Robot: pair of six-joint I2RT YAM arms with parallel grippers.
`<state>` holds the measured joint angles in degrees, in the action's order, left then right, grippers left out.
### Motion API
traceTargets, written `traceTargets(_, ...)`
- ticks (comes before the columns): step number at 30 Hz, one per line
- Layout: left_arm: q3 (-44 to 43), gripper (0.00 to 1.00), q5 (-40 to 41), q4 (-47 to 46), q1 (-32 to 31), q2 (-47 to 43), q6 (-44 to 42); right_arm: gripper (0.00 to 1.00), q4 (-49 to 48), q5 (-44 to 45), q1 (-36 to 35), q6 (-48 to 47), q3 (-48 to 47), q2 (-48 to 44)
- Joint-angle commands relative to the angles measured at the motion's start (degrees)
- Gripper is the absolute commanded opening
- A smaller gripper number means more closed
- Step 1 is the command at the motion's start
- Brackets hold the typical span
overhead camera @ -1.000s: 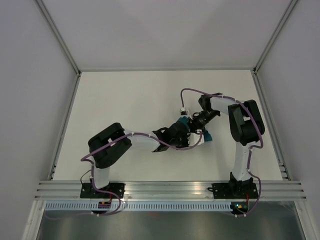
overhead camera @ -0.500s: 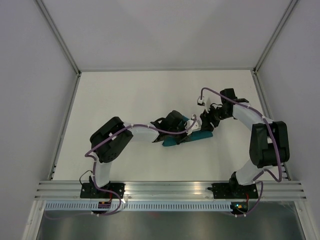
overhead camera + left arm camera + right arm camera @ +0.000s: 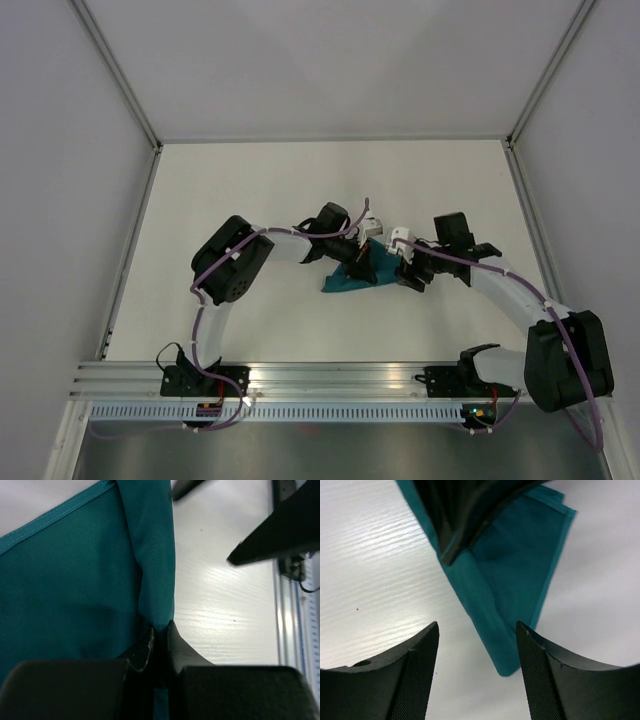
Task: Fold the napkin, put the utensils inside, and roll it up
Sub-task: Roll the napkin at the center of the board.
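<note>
The teal napkin (image 3: pixel 343 284) lies bunched and folded mid-table. My left gripper (image 3: pixel 362 258) is at its near edge, around the middle. In the left wrist view the left gripper (image 3: pixel 161 627) is shut on a raised fold of the napkin (image 3: pixel 70 580). My right gripper (image 3: pixel 398 268) stands open just right of the cloth. In the right wrist view the right gripper (image 3: pixel 477 630) has wide jaws around the rolled end of the napkin (image 3: pixel 520 570) without touching it, and the left gripper's fingers (image 3: pixel 465 510) show above. The utensils are hidden.
The white table (image 3: pixel 250 190) is walled at the back and on both sides. An aluminium rail (image 3: pixel 340 375) with both arm bases runs along the near edge. The right arm's elbow (image 3: pixel 565 360) hangs over the near right corner.
The right gripper has opened wide and come off the napkin while its elbow swung to the near right. The left gripper stayed shut on the cloth.
</note>
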<state>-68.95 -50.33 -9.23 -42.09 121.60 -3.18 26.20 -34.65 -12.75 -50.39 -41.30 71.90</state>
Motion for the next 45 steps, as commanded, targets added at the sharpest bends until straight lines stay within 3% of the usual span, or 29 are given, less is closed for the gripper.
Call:
traceTargets(1, 2.2, 0.02, -4.6, 11.5, 0.2, 7.6, 2.6, 0.69, -10.7, 7.7, -7.5, -2.6, 6.1, -3.8)
traceTargets(7, -0.3, 0.02, -7.9, 14.1, 0.9, 10.8, 2.7, 0.70, -20.5, 14.9, -16.0, -1.9, 11.7, -2.6)
traceTargets(21, -3.8, 0.02, -6.5, 18.4, 1.3, 12.0, 4.1, 0.66, -19.7, 18.6, -23.9, -1.1, 14.3, -2.4)
traceTargets(30, -5.1, 0.04, -5.2, 19.5, 1.4, 11.6, 4.1, 0.49, -18.8, 18.6, -24.4, -1.0, 14.0, 0.8)
traceTargets(33, -5.6, 0.08, -5.0, 20.0, 1.5, 11.4, 3.9, 0.39, -18.6, 18.7, -24.5, -0.9, 13.8, 1.7)
traceTargets(34, -5.7, 0.08, -4.8, 20.0, 1.5, 11.2, 3.8, 0.30, -18.3, 18.8, -24.5, -0.9, 13.6, 2.0)
traceTargets(36, -5.7, 0.18, -3.9, 20.0, 1.6, 10.1, 3.9, 0.20, -17.7, 18.7, -24.4, -0.8, 13.2, 2.7)
traceTargets(41, -3.9, 0.35, -3.4, 14.5, 3.1, 5.7, 8.1, 0.11, -16.0, 18.0, -24.3, -0.4, 12.5, 4.0)
traceTargets(45, -2.0, 0.40, -4.6, 7.9, 4.9, 1.5, 12.6, 0.07, -14.6, 17.4, -24.3, -0.6, 11.7, 5.9)
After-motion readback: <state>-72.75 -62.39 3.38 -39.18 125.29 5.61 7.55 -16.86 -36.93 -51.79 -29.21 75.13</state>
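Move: Rolled along its near edge, the napkin is held in the left fingers; its left end lies about 11 cm left of that hand and 3 cm nearer the base. From the open right hand, the free right part of the roll lies about 5 cm left, 2 cm back and 6 cm below. The loose far flap is some 4 cm ahead of the right hand, 8 cm left and 7 cm lower. Drawing the gripped roll back about 4 cm, the left wrist rolls its top forward some 25 degrees. The right hand drops 6 cm, going left and back onto the roll's right part, turns slightly counter-clockwise and closes to pinch it. The left fingers then open around the roll and start easing forward, left and slightly up. ##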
